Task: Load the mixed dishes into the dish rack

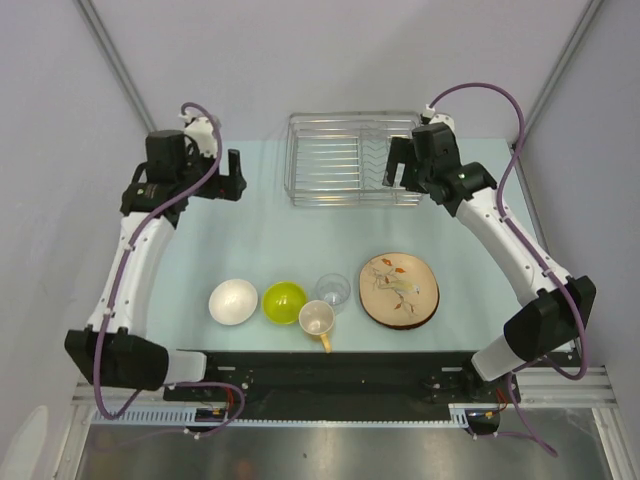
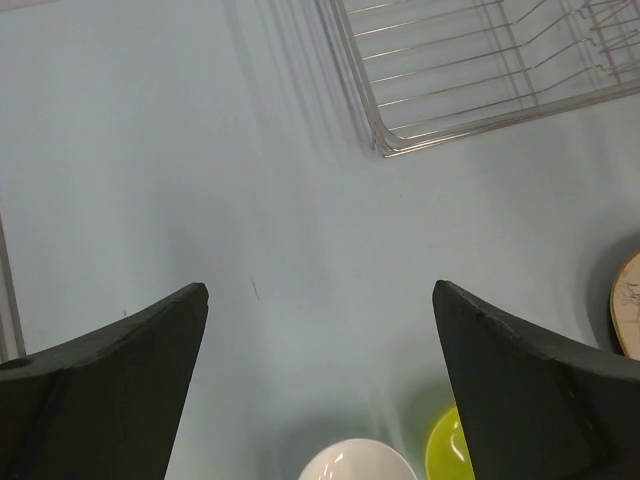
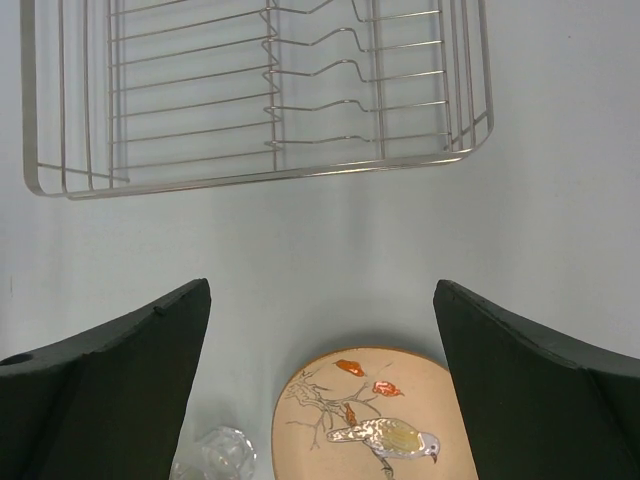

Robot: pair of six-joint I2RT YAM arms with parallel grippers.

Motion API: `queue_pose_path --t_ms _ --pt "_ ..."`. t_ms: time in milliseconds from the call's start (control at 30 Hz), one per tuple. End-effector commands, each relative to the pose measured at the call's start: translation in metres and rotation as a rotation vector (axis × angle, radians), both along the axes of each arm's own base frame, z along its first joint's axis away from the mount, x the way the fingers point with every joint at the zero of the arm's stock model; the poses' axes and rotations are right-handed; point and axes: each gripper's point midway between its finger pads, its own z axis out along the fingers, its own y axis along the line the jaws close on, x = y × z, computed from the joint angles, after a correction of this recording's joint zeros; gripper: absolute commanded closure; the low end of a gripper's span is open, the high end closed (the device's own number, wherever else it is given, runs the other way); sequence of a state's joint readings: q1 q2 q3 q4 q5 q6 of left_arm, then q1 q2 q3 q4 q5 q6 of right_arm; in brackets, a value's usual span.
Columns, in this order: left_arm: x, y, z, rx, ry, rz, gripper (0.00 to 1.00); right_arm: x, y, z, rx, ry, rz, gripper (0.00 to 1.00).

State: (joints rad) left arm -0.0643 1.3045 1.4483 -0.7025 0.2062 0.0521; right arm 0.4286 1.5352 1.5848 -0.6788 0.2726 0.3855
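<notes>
The chrome wire dish rack [image 1: 352,160] stands empty at the back of the table; it also shows in the left wrist view [image 2: 480,70] and the right wrist view [image 3: 250,90]. Near the front lie a white bowl [image 1: 233,301], a lime-green bowl [image 1: 284,302], a small clear glass [image 1: 333,290], a yellow-orange mug [image 1: 317,320] and a round wooden plate [image 1: 399,291] with a bird and leaves. The beige plate is in view. My left gripper [image 1: 232,178] is open and empty, left of the rack. My right gripper [image 1: 397,165] is open and empty over the rack's right end.
The mug lies against the glass and the green bowl. Grey walls close in the table on the left, back and right. A black rail [image 1: 330,370] runs along the near edge between the arm bases.
</notes>
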Motion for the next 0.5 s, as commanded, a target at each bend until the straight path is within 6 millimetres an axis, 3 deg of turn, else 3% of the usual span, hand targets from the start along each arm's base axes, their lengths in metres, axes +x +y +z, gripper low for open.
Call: queue_pose_path --t_ms 0,67,100,133,167,200,233,267,300,333,367,400,433,467 --pt "0.039 -0.002 0.003 0.051 -0.086 0.034 0.0 0.005 0.001 0.02 0.031 -0.074 -0.009 0.0" --pt "0.062 -0.006 -0.003 0.054 -0.1 0.018 0.0 0.012 -0.008 0.018 0.01 -0.088 -0.014 0.0" --pt "0.078 -0.01 0.01 0.046 -0.142 0.014 0.0 0.018 -0.012 0.019 0.003 -0.106 -0.028 0.0" --pt "0.097 -0.014 -0.008 0.043 -0.101 0.01 0.0 0.022 -0.021 0.017 -0.003 -0.112 -0.057 0.01" --pt "0.11 -0.015 -0.014 0.037 -0.088 0.023 0.0 0.031 -0.037 0.015 -0.011 -0.119 -0.108 0.0" --pt "0.124 -0.022 0.004 0.035 -0.119 0.021 0.0 0.039 -0.047 0.016 -0.007 -0.14 -0.143 0.0" --pt "0.134 -0.024 0.003 0.042 -0.117 0.028 0.0 0.045 -0.054 0.013 -0.004 -0.144 -0.17 0.0" --pt "0.154 -0.027 -0.024 0.061 -0.066 0.041 0.0 0.053 -0.062 0.005 -0.015 -0.139 -0.197 0.0" --pt "0.164 -0.038 -0.009 0.069 -0.104 0.034 0.0 0.063 -0.076 0.005 -0.017 -0.156 -0.234 0.0" --pt "0.174 -0.044 -0.016 0.081 -0.099 0.031 0.0 0.069 -0.08 -0.001 -0.026 -0.149 -0.245 0.0" --pt "0.185 -0.058 -0.04 0.1 -0.063 0.008 0.0 0.076 -0.086 -0.002 -0.039 -0.155 -0.259 0.0" --pt "0.194 -0.063 -0.031 0.104 -0.082 0.002 0.0 0.086 -0.091 -0.018 -0.057 -0.127 -0.274 0.0" --pt "0.199 -0.069 -0.038 0.11 -0.073 -0.002 0.0 0.092 -0.094 -0.023 -0.069 -0.118 -0.281 0.0" --pt "0.207 -0.079 -0.059 0.117 -0.039 -0.019 0.0 0.098 -0.096 -0.022 -0.073 -0.121 -0.285 0.01"
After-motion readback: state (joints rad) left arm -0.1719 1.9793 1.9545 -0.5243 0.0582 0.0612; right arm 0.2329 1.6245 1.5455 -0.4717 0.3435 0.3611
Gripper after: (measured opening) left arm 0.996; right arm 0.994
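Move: The dish rack's middle lies some 20 cm ahead of the left hand, 30 cm to its right and 24 cm below; its left rim is about 13 cm to that hand's right. The white bowl sits 16 cm back and 2 cm right, the green bowl 17 cm back and 13 cm right. From the right hand the rack's middle is about 17 cm ahead, 10 cm left and 22 cm down, with the plate 17 cm straight back. Forward in a quick sweep goes the left hand, about 18 cm, sinking 5 cm and edging right, to come up beside the rack's left rim. The right hand starts a little later and swings some 8 cm right and 6 cm forward, towards the rack's right rim, while turning about 15 degrees clockwise. Both grippers stay wide open and empty. ##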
